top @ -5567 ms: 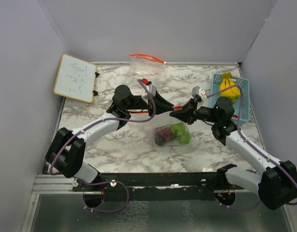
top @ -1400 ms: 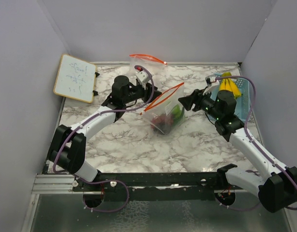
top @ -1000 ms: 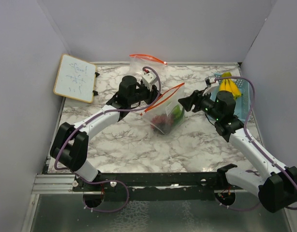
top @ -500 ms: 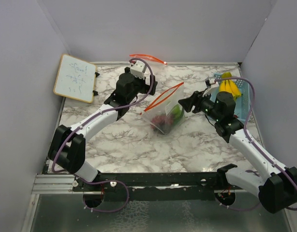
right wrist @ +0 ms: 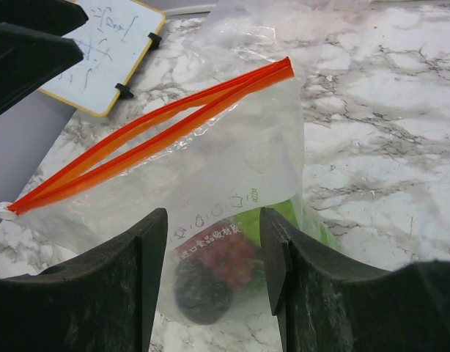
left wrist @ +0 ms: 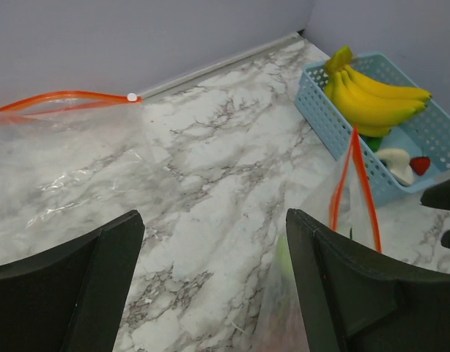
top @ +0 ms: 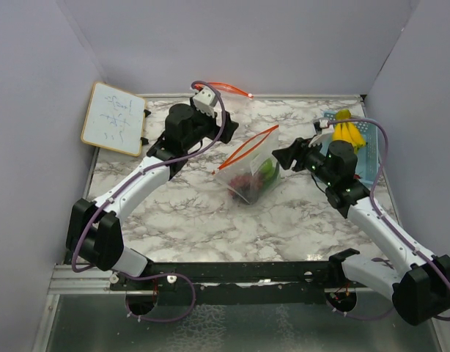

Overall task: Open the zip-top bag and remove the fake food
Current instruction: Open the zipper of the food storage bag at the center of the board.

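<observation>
The clear zip-top bag (top: pixel 247 172) stands near the middle of the marble table, its orange zip (right wrist: pixel 159 117) slightly parted. Inside lie a dark red grape cluster (right wrist: pixel 225 253) and lime-green fruit (right wrist: pixel 287 209). My right gripper (top: pixel 278 155) (right wrist: pixel 214 213) is at the bag's right lower end, jaws part way apart, the gap empty. My left gripper (top: pixel 226 132) (left wrist: pixel 214 216) hovers back-left of the bag, open and holding nothing. A yellow banana bunch (left wrist: pixel 371 99) lies in the basket.
A light-blue slotted basket (top: pixel 368 158) sits at the right edge. A second, flat zip-top bag (left wrist: pixel 64 154) lies against the back wall. A small whiteboard (top: pixel 113 117) leans at the back left corner. Grey walls close in three sides.
My left gripper has opened and drawn back-left, away from the bag's zip. The bag and my right arm have shifted too.
</observation>
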`<state>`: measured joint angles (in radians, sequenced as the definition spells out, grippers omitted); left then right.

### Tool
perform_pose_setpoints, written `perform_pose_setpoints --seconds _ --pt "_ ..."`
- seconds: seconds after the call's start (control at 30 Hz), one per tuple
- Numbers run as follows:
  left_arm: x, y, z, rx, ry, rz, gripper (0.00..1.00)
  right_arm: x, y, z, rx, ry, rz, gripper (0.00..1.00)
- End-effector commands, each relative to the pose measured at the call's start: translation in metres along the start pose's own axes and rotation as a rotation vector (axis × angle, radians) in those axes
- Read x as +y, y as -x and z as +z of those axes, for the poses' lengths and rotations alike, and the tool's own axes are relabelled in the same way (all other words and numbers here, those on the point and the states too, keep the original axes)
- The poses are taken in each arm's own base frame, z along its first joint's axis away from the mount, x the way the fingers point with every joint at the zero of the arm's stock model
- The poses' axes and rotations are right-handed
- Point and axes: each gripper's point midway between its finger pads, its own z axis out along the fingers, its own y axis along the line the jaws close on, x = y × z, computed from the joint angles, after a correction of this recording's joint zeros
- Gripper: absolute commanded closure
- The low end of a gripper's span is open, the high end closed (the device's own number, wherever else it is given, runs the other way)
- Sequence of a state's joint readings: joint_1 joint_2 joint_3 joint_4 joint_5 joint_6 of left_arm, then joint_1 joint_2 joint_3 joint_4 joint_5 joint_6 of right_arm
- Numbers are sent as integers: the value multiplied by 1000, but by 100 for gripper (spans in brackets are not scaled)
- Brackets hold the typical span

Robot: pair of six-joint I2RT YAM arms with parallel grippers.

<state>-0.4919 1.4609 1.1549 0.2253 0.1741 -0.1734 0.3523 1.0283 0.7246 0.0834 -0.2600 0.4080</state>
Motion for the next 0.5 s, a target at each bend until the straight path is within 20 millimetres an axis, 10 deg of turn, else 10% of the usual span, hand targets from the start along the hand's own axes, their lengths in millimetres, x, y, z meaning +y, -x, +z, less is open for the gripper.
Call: perform_pose_setpoints --seconds 0.0,0.2,0.47 --pt "-37 1 -11 51 -185 -15 19 -10 2 0 -38 -57 22 47" --pt "-52 -8 -13 84 -254 -39 19 1 1 4 -18 10 11 44" --pt "-62 -23 -9 119 -278 -41 20 1 4 -4 -82 14 -9 3"
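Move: The bag's gaping orange mouth has its middle about 4 cm back, 4 cm right and 10 cm below the left gripper; the food inside is some 6 cm back, 5 cm right and 20 cm below it, and the empty bag about 18 cm ahead, 4 cm left. From the right gripper that mouth is about 4 cm ahead, 8 cm left and 6 cm down, while the blue basket stands some 10 cm ahead, 22 cm right, well below. Bring the left gripper back and to the right, about 5 cm in all and sinking only slightly, in towards the bag's orange mouth, while turning it some 15 degrees clockwise with its fingers kept wide open. Hold the right gripper almost in place beside the bag and, late on, spread its half-open fingers nearly fully. ##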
